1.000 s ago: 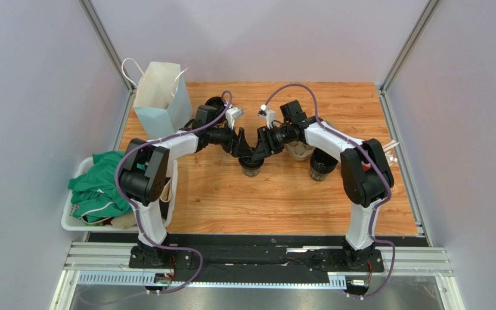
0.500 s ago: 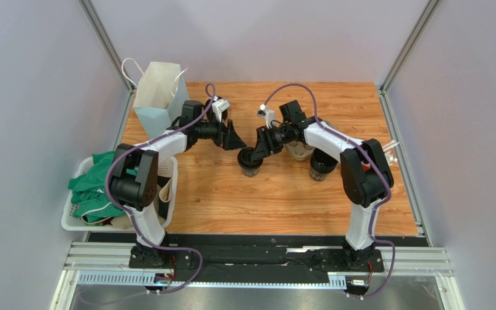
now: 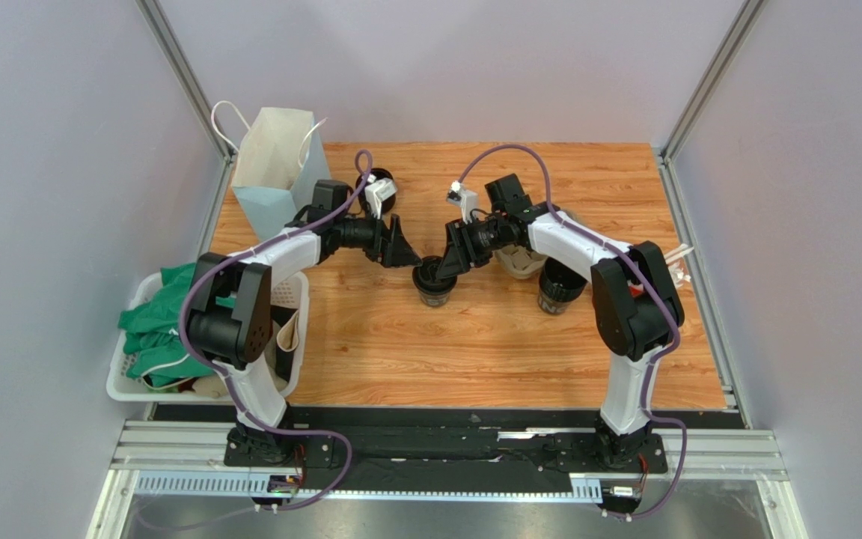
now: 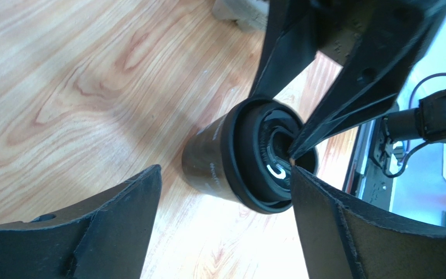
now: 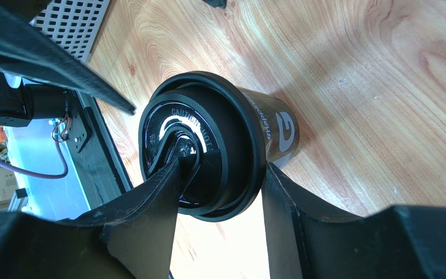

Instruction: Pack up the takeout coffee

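Observation:
The takeout coffee (image 3: 436,292) is a small black cup with a black lid, upright on the wooden table near its middle. My right gripper (image 3: 443,261) is shut on its top. In the right wrist view the cup (image 5: 272,131) has one finger across the lid and the other against the outside of the rim, with the right gripper (image 5: 220,168) pinching the lid edge. My left gripper (image 3: 402,247) stands open just left of the cup. In the left wrist view the cup (image 4: 208,163) lies beyond the fingertips of the left gripper (image 4: 225,170), untouched.
A second black cup (image 3: 559,290) stands to the right, beside a cardboard cup tray (image 3: 520,264) partly hidden under my right arm. A pale paper bag (image 3: 278,168) stands at the back left. A white basket (image 3: 121,382) with green cloth sits off the table's left edge.
My left gripper has drawn back to the left, away from the cup where it stood beside the right gripper. The right gripper and the cup have not moved.

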Tool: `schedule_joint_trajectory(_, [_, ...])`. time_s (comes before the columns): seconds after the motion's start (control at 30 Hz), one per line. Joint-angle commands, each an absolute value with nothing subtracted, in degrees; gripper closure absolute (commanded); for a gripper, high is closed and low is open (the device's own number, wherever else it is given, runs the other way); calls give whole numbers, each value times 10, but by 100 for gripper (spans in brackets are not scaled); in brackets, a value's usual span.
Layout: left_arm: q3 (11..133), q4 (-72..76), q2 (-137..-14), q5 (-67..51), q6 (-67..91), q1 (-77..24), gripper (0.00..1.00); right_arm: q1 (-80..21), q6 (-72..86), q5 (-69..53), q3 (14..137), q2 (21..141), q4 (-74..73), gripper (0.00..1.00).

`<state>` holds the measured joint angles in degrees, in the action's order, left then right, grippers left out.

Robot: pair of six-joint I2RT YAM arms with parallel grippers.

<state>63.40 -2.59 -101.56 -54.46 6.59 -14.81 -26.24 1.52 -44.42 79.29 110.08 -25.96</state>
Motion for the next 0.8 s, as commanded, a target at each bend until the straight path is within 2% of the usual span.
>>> schedule_joint_trajectory(0.0, [629, -29, -1020, -544, 46, -141, 15, -267, -22, -384, 794, 1110, -277, 52])
schedule_joint_trajectory(0.43, [622, -26, -1039, -546, 35, -136, 33, -267, -25, -383, 796, 1117, -276, 52])
schedule_joint_trajectory(0.77, [641, -61, -1056, -539, 24, -137, 66, -267, -26, -376, 796, 1118, -277, 52])
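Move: The lid on the coffee cup lies about 5 cm to the right of the left hand, some 3 cm back and 3 cm below. The black lid stack stands roughly 14 cm ahead of that hand and 5 cm to its left, 8 cm lower. From the right hand, already on the lid's edge, the lid's middle is about 2 cm left, 1 cm back and 1 cm below; the second cup is some 19 cm right and 2 cm back, 5 cm lower. Sinking about 2 cm beside the cup, the left hand brings its wide-open fingers together to less than half their opening, then eases back about 1 cm and up slightly, so that a fingertip comes against the lid's outer rim. The right hand stays in place and keeps its grip on the opposite edge of the lid. ##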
